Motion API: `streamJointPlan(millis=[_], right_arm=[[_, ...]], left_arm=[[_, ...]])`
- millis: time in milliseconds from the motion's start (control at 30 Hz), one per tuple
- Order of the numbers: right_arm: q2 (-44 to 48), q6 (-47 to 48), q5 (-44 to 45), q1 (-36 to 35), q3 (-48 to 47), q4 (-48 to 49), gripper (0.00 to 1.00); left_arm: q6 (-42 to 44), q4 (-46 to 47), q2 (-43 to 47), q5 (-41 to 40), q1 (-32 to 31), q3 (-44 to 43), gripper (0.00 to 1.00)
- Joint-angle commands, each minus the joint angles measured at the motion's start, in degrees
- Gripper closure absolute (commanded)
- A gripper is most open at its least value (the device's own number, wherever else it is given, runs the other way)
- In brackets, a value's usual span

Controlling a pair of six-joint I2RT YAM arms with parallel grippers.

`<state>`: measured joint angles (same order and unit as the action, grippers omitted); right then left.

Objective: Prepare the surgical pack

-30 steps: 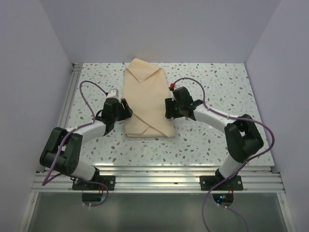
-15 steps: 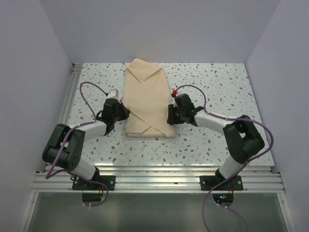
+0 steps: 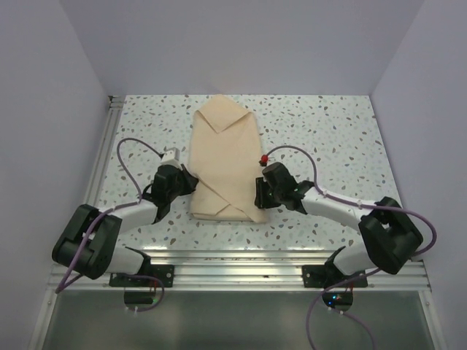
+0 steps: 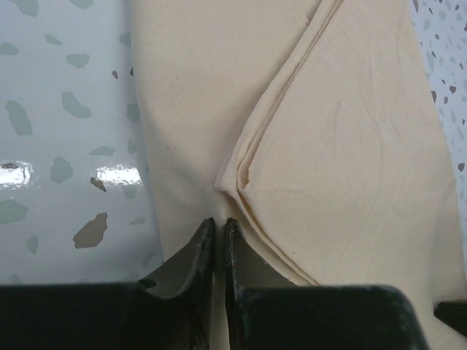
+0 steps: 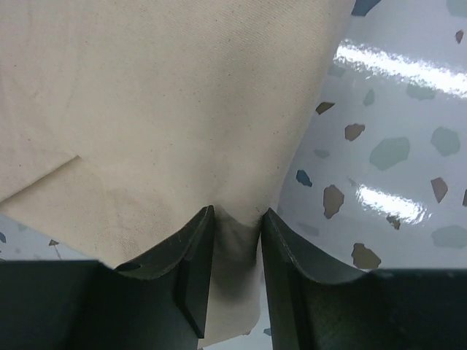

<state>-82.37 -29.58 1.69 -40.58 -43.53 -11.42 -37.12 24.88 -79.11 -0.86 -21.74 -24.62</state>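
The surgical pack (image 3: pixel 225 157) lies folded shut as a long beige-tan bundle in the middle of the speckled table (image 3: pixel 328 131). Only its wrap shows; whatever is inside is hidden. My left gripper (image 3: pixel 191 182) is at the bundle's near left edge. In the left wrist view its fingers (image 4: pixel 219 222) are shut on a thin fold of the wrap (image 4: pixel 343 146). My right gripper (image 3: pixel 259 195) is at the near right edge. In the right wrist view its fingers (image 5: pixel 237 213) are pressed onto a thicker bunch of the cloth (image 5: pixel 146 109).
Aluminium rails run along the table's left side (image 3: pixel 109 146) and near edge (image 3: pixel 233 266). Pale walls close in the left, back and right. Purple cables (image 3: pixel 135 146) loop above both forearms.
Both grippers have closed on the wrap's side edges. They have drawn back toward the near edge, and the bundle has slid that way with them.
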Motion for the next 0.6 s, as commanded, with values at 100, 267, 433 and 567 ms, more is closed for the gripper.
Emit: streamJointPlan(millis=[100, 267, 433, 567], right_arm=[[5.6, -7.2, 0.8, -4.6, 6.0, -0.8, 0.65], [10.0, -7.9, 2.2, -4.8, 7.9, -3.0, 0.63], [12.5, -8.2, 1.9, -4.9, 7.5, -5.1, 0.54], [14.5, -7.2, 3.3, -4.9, 4.8, -7.7, 0.40]], left_arm=[[-2.1, -3.0, 3.4, 3.7, -4.5, 3.8, 1.00], [-3.0, -4.6, 7.8, 2.4, -5.8, 5.9, 1.00], [-2.3, -8.7, 10.8, 1.0, -5.5, 5.4, 0.84], [-0.9, -11.4, 12.4, -0.4, -5.1, 3.9, 0.56]])
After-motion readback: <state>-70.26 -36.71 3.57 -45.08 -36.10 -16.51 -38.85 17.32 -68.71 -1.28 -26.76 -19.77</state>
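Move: Both hands already grip the cloth-wrapped pack by its sides. Its middle lies about 12 cm to the right of the left hand and 3 cm back; from the right hand it is some 11 cm to the left and 4 cm ahead, in both cases slightly lower. The folded far flap lies about 30 cm ahead and 9 cm right of the left hand, or 37 cm ahead and 14 cm left of the right hand. With the cloth at the pack's two sides still between their fingers, both hands drag the pack over the table towards the base, about 5 cm each, drifting a little right. Towards the end the pull slows and both grippers open part way, loosening their hold, with the wrists hardly turning. ##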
